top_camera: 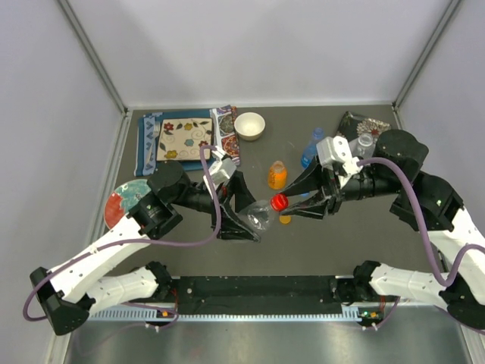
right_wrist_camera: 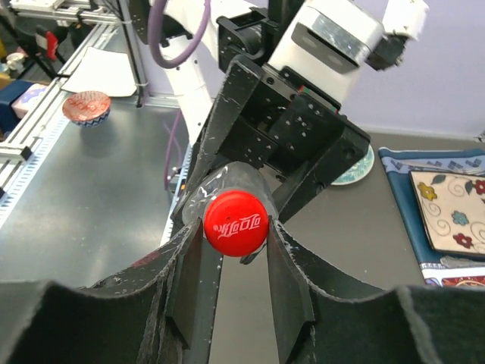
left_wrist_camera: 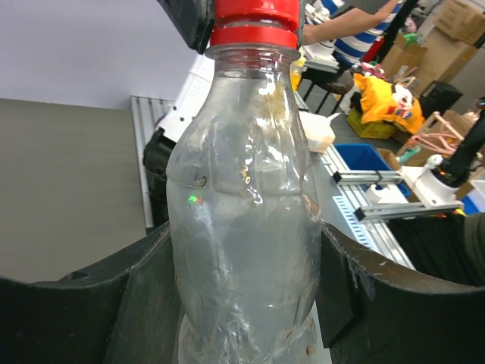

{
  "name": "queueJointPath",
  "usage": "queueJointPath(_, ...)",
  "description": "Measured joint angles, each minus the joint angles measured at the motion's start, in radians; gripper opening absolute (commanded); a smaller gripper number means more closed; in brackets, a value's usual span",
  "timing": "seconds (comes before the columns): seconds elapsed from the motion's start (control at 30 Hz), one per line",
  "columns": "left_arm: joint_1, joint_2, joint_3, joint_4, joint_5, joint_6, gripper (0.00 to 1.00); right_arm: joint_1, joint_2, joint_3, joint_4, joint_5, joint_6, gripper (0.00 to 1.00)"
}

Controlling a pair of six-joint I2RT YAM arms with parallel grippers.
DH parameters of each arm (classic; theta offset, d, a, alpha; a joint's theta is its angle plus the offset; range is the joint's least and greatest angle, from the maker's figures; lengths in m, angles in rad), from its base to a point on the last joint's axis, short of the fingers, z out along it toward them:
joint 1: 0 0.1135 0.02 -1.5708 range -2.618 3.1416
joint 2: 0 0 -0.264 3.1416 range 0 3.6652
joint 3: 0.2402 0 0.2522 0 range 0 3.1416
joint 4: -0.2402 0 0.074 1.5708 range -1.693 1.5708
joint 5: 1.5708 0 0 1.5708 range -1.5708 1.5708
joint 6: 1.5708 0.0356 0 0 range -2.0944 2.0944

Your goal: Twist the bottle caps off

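A wide clear bottle (top_camera: 261, 216) lies tilted above the table between both arms, its red cap (top_camera: 279, 202) pointing right. My left gripper (top_camera: 241, 220) is shut on the bottle's body; in the left wrist view the bottle (left_wrist_camera: 242, 212) fills the gap between the fingers (left_wrist_camera: 356, 288), cap (left_wrist_camera: 254, 23) at the top. My right gripper (top_camera: 292, 205) has its jaws against both sides of the red cap (right_wrist_camera: 236, 222), which still sits on the bottle neck (right_wrist_camera: 227, 182). An orange bottle (top_camera: 277, 175), a blue-tinted bottle (top_camera: 311, 150) and a slim clear bottle (top_camera: 364, 144) stand behind.
A small orange cap (top_camera: 285, 219) lies on the table under the right fingers. A white bowl (top_camera: 249, 125) and a blue mat with a patterned tile (top_camera: 184, 138) sit at the back left. A round plate (top_camera: 123, 203) rests at the left edge.
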Motion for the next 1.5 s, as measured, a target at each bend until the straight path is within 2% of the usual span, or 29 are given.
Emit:
queueJointPath(0.17,0.003,-0.002,0.011,-0.026,-0.046,0.056,0.36,0.000,-0.003,0.001,-0.019,0.061,0.023,0.45)
queueJointPath(0.27,0.005,-0.002,0.011,-0.036,-0.069,0.076,0.36,0.000,-0.002,0.001,-0.027,0.085,0.036,0.56)
queueJointPath(0.33,0.006,-0.002,0.011,-0.050,-0.096,0.093,0.37,0.000,-0.001,0.001,-0.027,0.111,0.051,0.68)
queueJointPath(0.37,0.006,-0.003,0.011,-0.058,-0.113,0.104,0.37,0.000,-0.001,0.001,-0.025,0.127,0.065,0.78)
queueJointPath(0.47,0.006,-0.010,0.011,-0.079,-0.172,0.131,0.36,0.000,0.003,0.006,-0.013,0.195,0.108,0.96)
queueJointPath(0.5,0.006,-0.015,0.011,-0.086,-0.198,0.143,0.36,0.000,0.010,0.017,-0.011,0.223,0.127,0.99)
queueJointPath(0.77,0.006,-0.026,0.011,-0.117,-0.332,0.219,0.37,0.001,0.074,0.116,0.029,0.430,0.299,0.99)
queueJointPath(0.9,-0.019,-0.034,0.011,-0.137,-0.461,0.276,0.37,0.001,0.090,0.133,0.031,0.579,0.420,0.99)
queueJointPath(1.03,-0.095,-0.060,0.011,-0.158,-0.669,0.358,0.36,0.001,0.120,0.159,0.016,0.693,0.546,0.99)
queueJointPath(1.2,-0.242,-0.066,0.010,-0.154,-1.019,0.488,0.36,0.002,0.159,0.171,-0.006,0.801,0.655,0.99)
queueJointPath(1.4,-0.376,-0.007,0.001,-0.125,-1.392,0.627,0.36,0.019,0.195,0.172,-0.021,0.878,0.710,0.98)
queueJointPath(1.5,-0.404,0.027,-0.005,-0.107,-1.514,0.669,0.36,0.030,0.204,0.179,-0.026,0.897,0.719,0.97)
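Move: The red cap sits on the bottle already gripped by the left hand, about 6 cm to that hand's right, 7 cm above it and 1 cm ahead. From the right hand, whose fingers have just eased off it, the cap is some 2 cm to the left, level in height and reach. Far below on the table, the orange bottle stands about 30 cm ahead of the right hand with no sideways offset, and the loose orange cap lies about 17 cm ahead and 3 cm to its right. Spread the right fingers wide to free the red cap while both hands travel forward together, about 14 cm. Keep the left grip on the bottle, swinging that hand counter-clockwise some 65 degrees, tilting its fingers up and sinking slightly at the end. Turn the right hand clockwise about 50 degrees and tip its fingers down, keeping the open jaws about the cap. ##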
